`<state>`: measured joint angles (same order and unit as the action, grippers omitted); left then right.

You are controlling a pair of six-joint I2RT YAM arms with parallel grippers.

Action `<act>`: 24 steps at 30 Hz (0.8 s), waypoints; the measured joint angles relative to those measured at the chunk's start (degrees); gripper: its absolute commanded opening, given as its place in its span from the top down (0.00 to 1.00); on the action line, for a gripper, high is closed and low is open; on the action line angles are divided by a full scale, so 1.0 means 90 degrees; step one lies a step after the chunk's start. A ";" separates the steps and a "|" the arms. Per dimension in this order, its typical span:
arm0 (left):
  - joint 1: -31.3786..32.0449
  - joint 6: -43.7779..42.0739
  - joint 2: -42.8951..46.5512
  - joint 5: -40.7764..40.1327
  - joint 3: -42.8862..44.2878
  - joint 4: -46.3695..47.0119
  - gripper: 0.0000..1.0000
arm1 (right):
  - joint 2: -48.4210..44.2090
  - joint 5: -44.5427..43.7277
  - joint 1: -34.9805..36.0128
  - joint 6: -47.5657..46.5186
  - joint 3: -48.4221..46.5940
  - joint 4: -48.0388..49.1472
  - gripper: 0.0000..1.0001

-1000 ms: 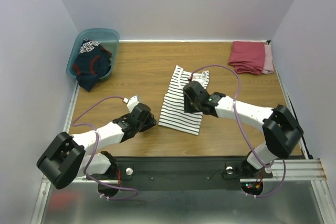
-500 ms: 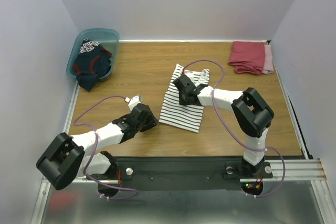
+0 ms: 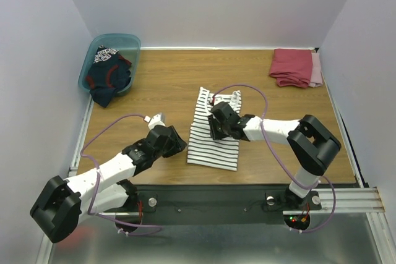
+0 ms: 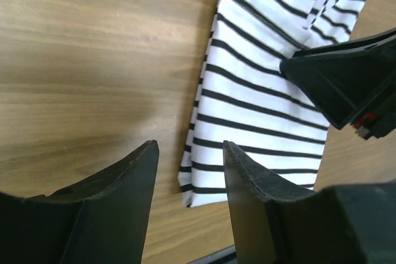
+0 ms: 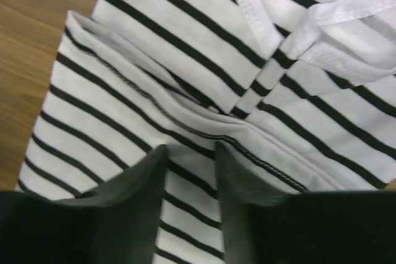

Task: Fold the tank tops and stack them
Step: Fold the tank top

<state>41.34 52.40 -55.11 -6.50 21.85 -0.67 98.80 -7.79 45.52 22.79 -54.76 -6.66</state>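
The white striped tank top [image 3: 213, 149] lies lengthwise on the wooden table [image 3: 167, 85], straps at the far end. My right gripper [image 3: 216, 125] rests on its middle; in the right wrist view the fingers [image 5: 148, 177] stand narrowly apart, pressed flat on the striped cloth [image 5: 154, 47], with a ridge of folds just ahead of them. My left gripper [image 3: 176, 143] hovers open just left of the top's near left corner [image 4: 195, 196], touching nothing. The navy tank top [image 3: 106, 73] with red trim sits bunched in the teal bin [image 3: 133, 41] at the far left.
Folded red and pink cloth [image 3: 294, 66] lies at the far right corner. The teal bin stands against the left wall. White walls close the table on three sides. The right gripper's black body [image 4: 346, 85] is seen in the left wrist view above the striped top.
The right gripper went down onto the striped top, then drew back toward me, and the top now lies straighter and nearer. The left arm rose slightly beside the top's corner.
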 measured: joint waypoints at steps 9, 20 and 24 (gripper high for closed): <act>0.0437 0.0095 0.0032 0.0697 -0.0250 -0.0440 0.42 | -0.1044 -0.0379 0.0034 0.0522 0.0087 -0.1098 0.36; 0.0478 0.0126 -0.0109 0.1423 -0.0262 -0.0398 0.42 | -0.3959 -0.0260 0.0032 0.2681 0.2205 -0.2232 0.40; 0.0478 0.0126 -0.0272 0.1537 -0.0262 -0.0265 0.42 | -0.4619 0.0129 0.0032 0.3439 0.2999 -0.2565 0.40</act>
<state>45.65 53.54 -57.56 7.33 19.49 -3.05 57.23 -6.63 45.80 53.74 -27.77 -29.74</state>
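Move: The striped tank top's near-left corner lies about 5 cm back and 2 cm to the right of the left hand, some 7 cm below; its near-right corner is about 8 cm back and 22 cm right, at the same depth. From the right hand that near-right corner is roughly 14 cm back and 9 cm right, about 1 cm below, with the near-left corner 11 cm back and 11 cm left; the straps reach about 18 cm ahead, 2 cm right. Back and to the right goes the right hand, its fingers opening wider as they come free of the turned-up hem; it arcs up some 6 cm, then sinks to the near-right corner, tipping down and turning clockwise. The left hand, fingers staying open, draws back about 6.5 cm and drifts down and right to the near-left corner, turning clockwise too. ##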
